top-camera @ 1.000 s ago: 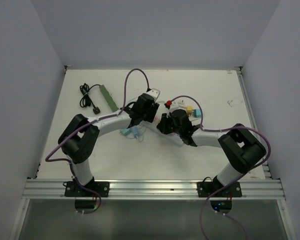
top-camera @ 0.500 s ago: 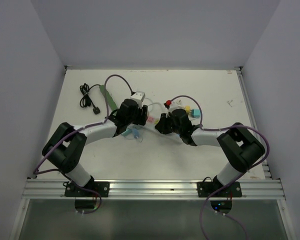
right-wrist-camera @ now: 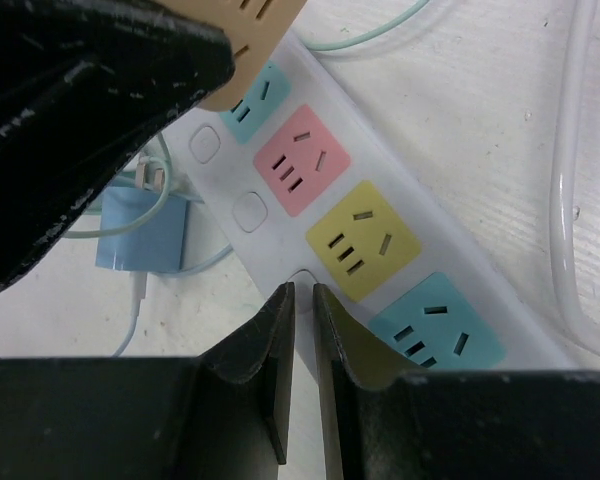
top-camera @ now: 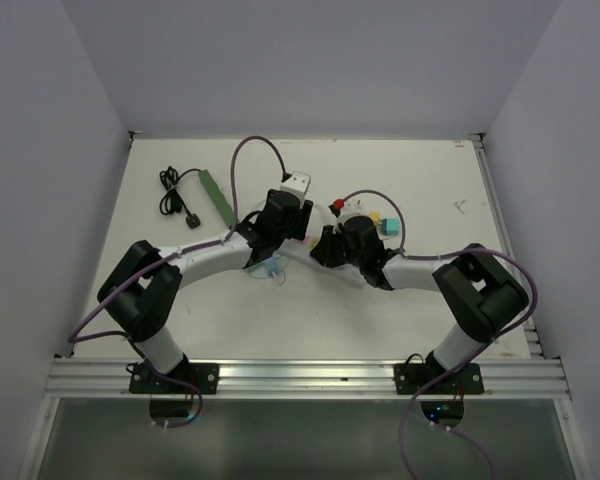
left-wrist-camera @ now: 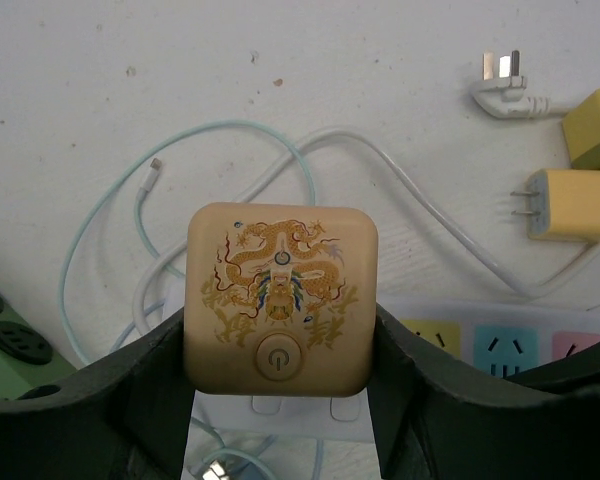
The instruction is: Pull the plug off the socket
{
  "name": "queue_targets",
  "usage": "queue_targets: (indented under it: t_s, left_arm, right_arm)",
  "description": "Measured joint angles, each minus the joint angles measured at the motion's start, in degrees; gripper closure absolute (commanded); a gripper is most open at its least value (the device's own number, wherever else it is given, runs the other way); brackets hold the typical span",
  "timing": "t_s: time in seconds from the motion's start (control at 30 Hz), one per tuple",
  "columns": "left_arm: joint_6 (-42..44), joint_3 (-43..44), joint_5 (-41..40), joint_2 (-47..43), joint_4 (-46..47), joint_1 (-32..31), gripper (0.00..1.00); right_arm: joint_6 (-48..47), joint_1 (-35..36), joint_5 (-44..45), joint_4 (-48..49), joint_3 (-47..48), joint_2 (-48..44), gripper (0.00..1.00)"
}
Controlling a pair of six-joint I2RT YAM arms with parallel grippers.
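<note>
My left gripper (left-wrist-camera: 280,345) is shut on the plug (left-wrist-camera: 280,285), a tan square block with a gold dragon print and a round power button. The plug hangs over the socket, a white power strip (left-wrist-camera: 310,412) with yellow, teal and pink outlets. Its pins are hidden, so I cannot tell whether they are in an outlet. In the right wrist view the plug's slotted underside (right-wrist-camera: 250,25) shows at the top, overlapping a teal outlet. My right gripper (right-wrist-camera: 303,295) is shut, with its fingertips down on the strip's (right-wrist-camera: 248,212) near edge by the yellow outlet. Both grippers meet mid-table, left gripper (top-camera: 283,215) and right gripper (top-camera: 327,245).
A green power strip (top-camera: 217,196) and a black cord (top-camera: 178,198) lie at the far left. Two yellow adapters (left-wrist-camera: 580,205) and a white plug (left-wrist-camera: 505,85) lie beyond the white strip. A blue charger (right-wrist-camera: 140,245) and pale cables (left-wrist-camera: 110,200) lie beside it.
The left arm swung left and toward the near side with the plug, then came back right and farther away. The right arm held still on the strip.
</note>
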Motion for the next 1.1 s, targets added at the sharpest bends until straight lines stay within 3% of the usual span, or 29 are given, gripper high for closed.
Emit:
queue_targets:
  t_s: [0.23, 0.37, 0.57, 0.8, 1.1]
  left_arm:
    - [-0.37, 2.25, -2.93, 0.50, -2.16, -0.76, 1.00]
    - [-0.87, 2.27, -1.60, -0.70, -3.85, 0.11, 0.97]
    - [-3.61, 3.10, 6.16, -1.68, -3.76, 5.25, 0.86]
    - [-6.86, 12.57, 15.72, 4.20, -3.80, 7.74, 0.78]
    - [-14.05, 22.77, 28.09, 17.57, -4.26, 8.07, 0.63]
  right_arm:
    - [-0.02, -0.11, -0.85, 0.09, 0.48, 0.44, 0.78]
    - [0.35, -0.13, -2.12, 0.94, -0.59, -0.50, 0.62]
    - [1.73, -0.20, -4.24, -0.98, -3.96, -5.99, 0.44]
    - [1.75, -1.25, -4.33, -12.24, -5.55, -14.64, 0.36]
    - [1.44, -5.29, -0.59, -23.28, -6.86, -35.67, 0.31]
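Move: The tan dragon plug, already in the left fingers, is bound for clear table roughly 7 cm ahead of that hand, 10 cm right and 9 cm below. From the left hand, the white plug lies some 4 cm ahead and 16 cm right; the orange plug, 2 cm back and 17 cm right; the strip's middle, 8 cm back and 7 cm right. That middle is about 1 cm back, 2 cm right and 2 cm below the right hand. The tan plug, still gripped and already free of the strip, is carried by the left hand up and forward, then right towards the white and orange plugs and down to about its starting height, the hand rolling left-side-down some 20 degrees and tipping down. The strip is released by the right hand: its tips, resting on top, open wide as it backs off some 5 cm, then climbs about 10 cm while swinging right. ##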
